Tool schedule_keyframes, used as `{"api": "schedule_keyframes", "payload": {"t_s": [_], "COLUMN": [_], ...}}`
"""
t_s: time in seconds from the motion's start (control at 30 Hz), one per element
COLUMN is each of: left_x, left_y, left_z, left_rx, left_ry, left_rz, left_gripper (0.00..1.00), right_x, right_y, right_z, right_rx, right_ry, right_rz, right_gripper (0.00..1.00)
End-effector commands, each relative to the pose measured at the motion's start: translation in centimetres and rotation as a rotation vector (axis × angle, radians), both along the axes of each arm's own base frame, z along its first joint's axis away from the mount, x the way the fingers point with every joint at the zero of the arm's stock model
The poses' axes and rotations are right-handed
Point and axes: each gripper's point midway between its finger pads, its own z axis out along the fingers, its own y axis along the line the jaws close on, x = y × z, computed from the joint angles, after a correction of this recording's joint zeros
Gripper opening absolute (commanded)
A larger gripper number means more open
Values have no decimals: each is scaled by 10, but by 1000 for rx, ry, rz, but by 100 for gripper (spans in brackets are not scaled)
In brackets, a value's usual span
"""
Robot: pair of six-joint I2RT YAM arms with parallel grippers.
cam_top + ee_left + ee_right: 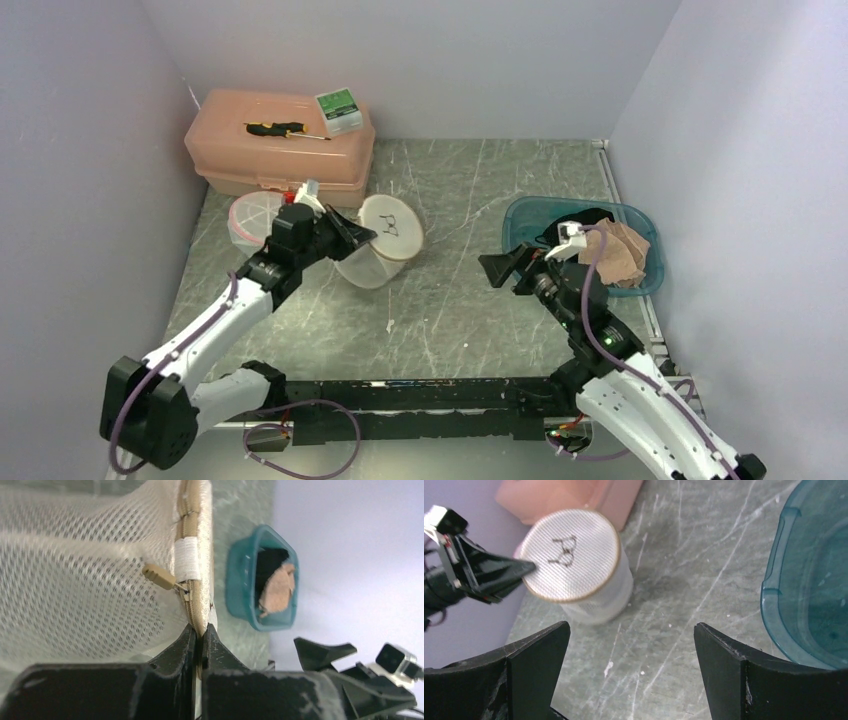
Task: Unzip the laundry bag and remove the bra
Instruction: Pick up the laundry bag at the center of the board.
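The laundry bag (385, 240) is a white mesh cylinder with a tan zip seam round its lid, which carries a drawn bra symbol (564, 551). It lies tilted left of the table's centre. My left gripper (365, 237) is shut on the bag's tan zip seam (200, 605), pinching it between its fingertips (200, 629). The tan zipper pull (159, 576) hangs just beyond the jaws, beside a white stitched tab. My right gripper (497, 268) hovers open over bare table (631, 627), right of the bag, holding nothing. The bra is hidden.
A teal bin (520, 215) with black and pinkish cloth sits at the right, close behind my right wrist. A pink toolbox (270, 150) stands at the back left with a screwdriver (285, 128) and a green box (338, 110) on it. A small round container (250, 220) sits beside the bag.
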Motion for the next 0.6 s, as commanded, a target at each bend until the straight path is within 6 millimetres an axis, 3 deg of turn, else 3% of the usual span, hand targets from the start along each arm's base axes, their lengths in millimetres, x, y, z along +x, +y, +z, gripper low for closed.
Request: {"api": "schedule_keyframes", "payload": {"t_s": [0.0, 0.13, 0.27, 0.4, 0.5, 0.57], "left_x": [-16, -36, -45, -50, -49, -47], "left_y": [-24, -49, -79, -108, -116, -115], "left_z": [36, 43, 57, 89, 102, 98], "left_rx": [-137, -246, -305, -354, -361, -372], "left_ry": [-91, -137, -224, -324, -383, -397], "left_rz": [15, 3, -11, -65, -65, -49], "left_gripper": [3, 3, 3, 3, 3, 3], "right_x": [-10, -17, -26, -31, -35, -38], "right_y": [-22, -44, -46, -45, -46, -44], "right_z": [40, 44, 37, 31, 35, 34], "right_rx": [62, 117, 91, 57, 64, 72], "right_ry": [-76, -99, -93, -59, -88, -94], "right_rz": [-84, -184, -160, -140, -126, -110], "right_gripper": [100, 100, 99, 99, 99, 99]}}
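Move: The board's centre, where the left hand is taking the already gripped laundry bag, lies roughly 13 cm to its right, 5 cm back and 19 cm below. The pink-rimmed container is about 25 cm to its left, 5 cm farther out and 16 cm below; the pink toolbox stands some 22 cm left, 22 cm ahead and 12 cm below. For the right hand, that centre is about 15 cm left, 4 cm ahead and 19 cm down. Rightward and back towards its base, the left hand carries the bag about 11 cm across and 6 cm back towards the board's centre, the backward part ending first, then rises slightly at the end. Its shut fingers keep pinching the zipped rim while the wrist rolls left side down and tips up slightly. The empty, wide-open right hand shifts right and back about 5 cm, away from the centre, rising and then partly sinking. ##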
